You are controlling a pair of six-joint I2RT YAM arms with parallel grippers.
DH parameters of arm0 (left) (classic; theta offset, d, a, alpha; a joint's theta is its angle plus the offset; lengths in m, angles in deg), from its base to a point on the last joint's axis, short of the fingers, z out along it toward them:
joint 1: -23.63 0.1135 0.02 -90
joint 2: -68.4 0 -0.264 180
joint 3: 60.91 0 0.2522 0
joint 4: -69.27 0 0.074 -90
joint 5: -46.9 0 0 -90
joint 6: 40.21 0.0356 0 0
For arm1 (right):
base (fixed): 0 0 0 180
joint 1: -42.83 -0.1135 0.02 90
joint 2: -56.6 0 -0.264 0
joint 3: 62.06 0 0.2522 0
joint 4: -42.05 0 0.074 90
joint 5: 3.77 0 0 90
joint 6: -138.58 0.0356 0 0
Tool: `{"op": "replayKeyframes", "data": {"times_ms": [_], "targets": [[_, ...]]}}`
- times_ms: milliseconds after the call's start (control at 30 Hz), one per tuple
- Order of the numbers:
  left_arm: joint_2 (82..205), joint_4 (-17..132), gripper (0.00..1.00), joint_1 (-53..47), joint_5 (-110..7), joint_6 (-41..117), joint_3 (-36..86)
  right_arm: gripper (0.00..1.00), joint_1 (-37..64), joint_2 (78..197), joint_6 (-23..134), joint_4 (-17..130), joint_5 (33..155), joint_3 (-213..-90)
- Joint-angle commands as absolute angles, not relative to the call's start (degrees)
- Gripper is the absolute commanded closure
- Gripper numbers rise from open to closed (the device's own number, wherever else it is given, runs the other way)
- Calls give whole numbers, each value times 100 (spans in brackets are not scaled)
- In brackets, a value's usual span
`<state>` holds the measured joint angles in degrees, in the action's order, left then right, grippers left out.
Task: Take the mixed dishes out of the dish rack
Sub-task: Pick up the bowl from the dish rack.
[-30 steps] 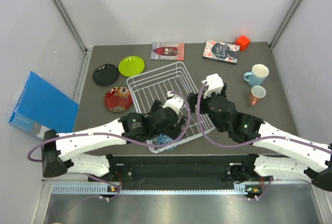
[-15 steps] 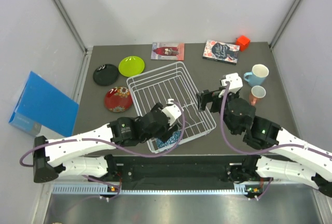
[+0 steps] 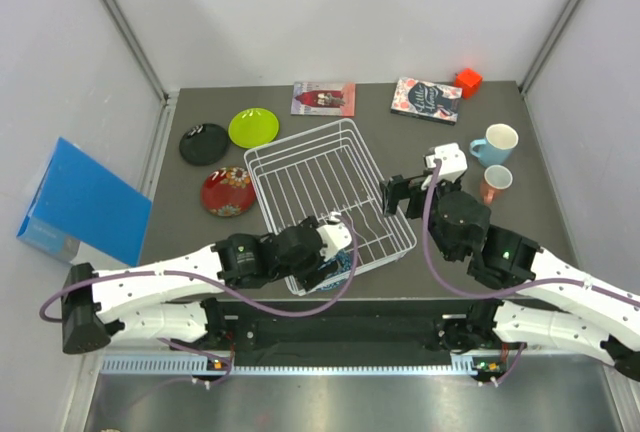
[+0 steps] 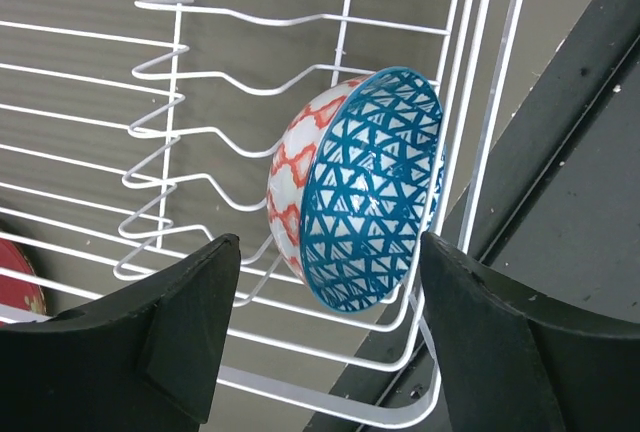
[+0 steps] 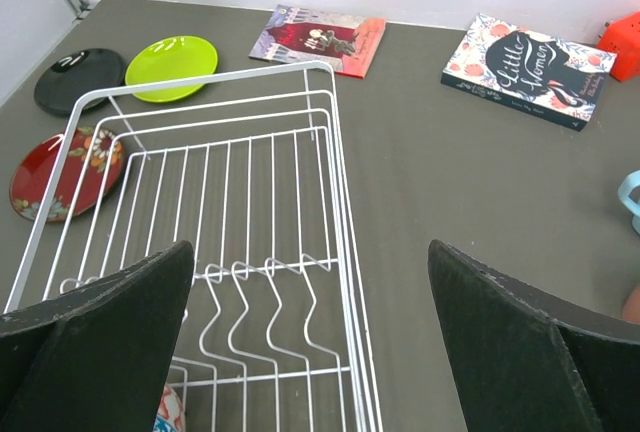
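A blue-patterned bowl (image 4: 360, 192) with an orange-and-white outside stands on edge in the near corner of the white wire dish rack (image 4: 180, 132). My left gripper (image 4: 330, 332) is open just in front of it, its fingers (image 4: 190, 322) on either side of the bowl's lower rim without touching. In the top view the bowl (image 3: 338, 268) peeks out under the left gripper (image 3: 330, 250). My right gripper (image 3: 397, 195) hangs open and empty over the rack's (image 3: 310, 167) right edge. The rest of the rack (image 5: 330, 202) holds nothing else.
On the table left of the rack lie a lime green plate (image 3: 253, 127), a black plate (image 3: 204, 143) and a red patterned plate (image 3: 228, 191). A light blue mug (image 3: 497, 142) and salmon cup (image 3: 496, 182) stand to the right. Two books (image 3: 323, 98) (image 3: 427, 99), a red block (image 3: 467, 81) and a blue box (image 3: 85, 202) surround them.
My left gripper has drawn back toward the rack's near corner and narrowed its jaws somewhat. The right arm pulled away to the rack's right edge, then held still.
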<state>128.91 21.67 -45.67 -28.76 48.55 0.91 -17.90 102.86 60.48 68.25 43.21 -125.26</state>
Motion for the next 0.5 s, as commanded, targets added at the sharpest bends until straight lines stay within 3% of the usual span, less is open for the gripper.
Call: {"op": "replayKeyframes", "data": {"times_ms": [0,367,467], "targets": [[13106,2607,26,-4572,-2747,5137,40,0,-1728,10274,6159,6618,4317,-12496],[13476,2985,41,-4203,-2825,5286,102,0,-1728,10257,6194,6548,4378,-12399],[13555,3002,54,-4027,-2895,5348,163,0,-1728,10257,6185,6495,4404,-12373]]}}
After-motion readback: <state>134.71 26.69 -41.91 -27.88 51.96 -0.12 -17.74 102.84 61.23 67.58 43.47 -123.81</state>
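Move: The bowl stands on edge in the dish rack, its middle about 3 cm to the left hand's right, 1 cm back and some 6 cm below. From that hand, the rack's middle lies 13 cm ahead and 2 cm right, the red plate 18 cm ahead and 23 cm left, both lower. From the right hand, the bowl is roughly 12 cm back, 15 cm left and 22 cm below. Left hand sinks 2 cm, then eases forward about 3 cm over the bowl, fingers part-closing around its outer wall. ##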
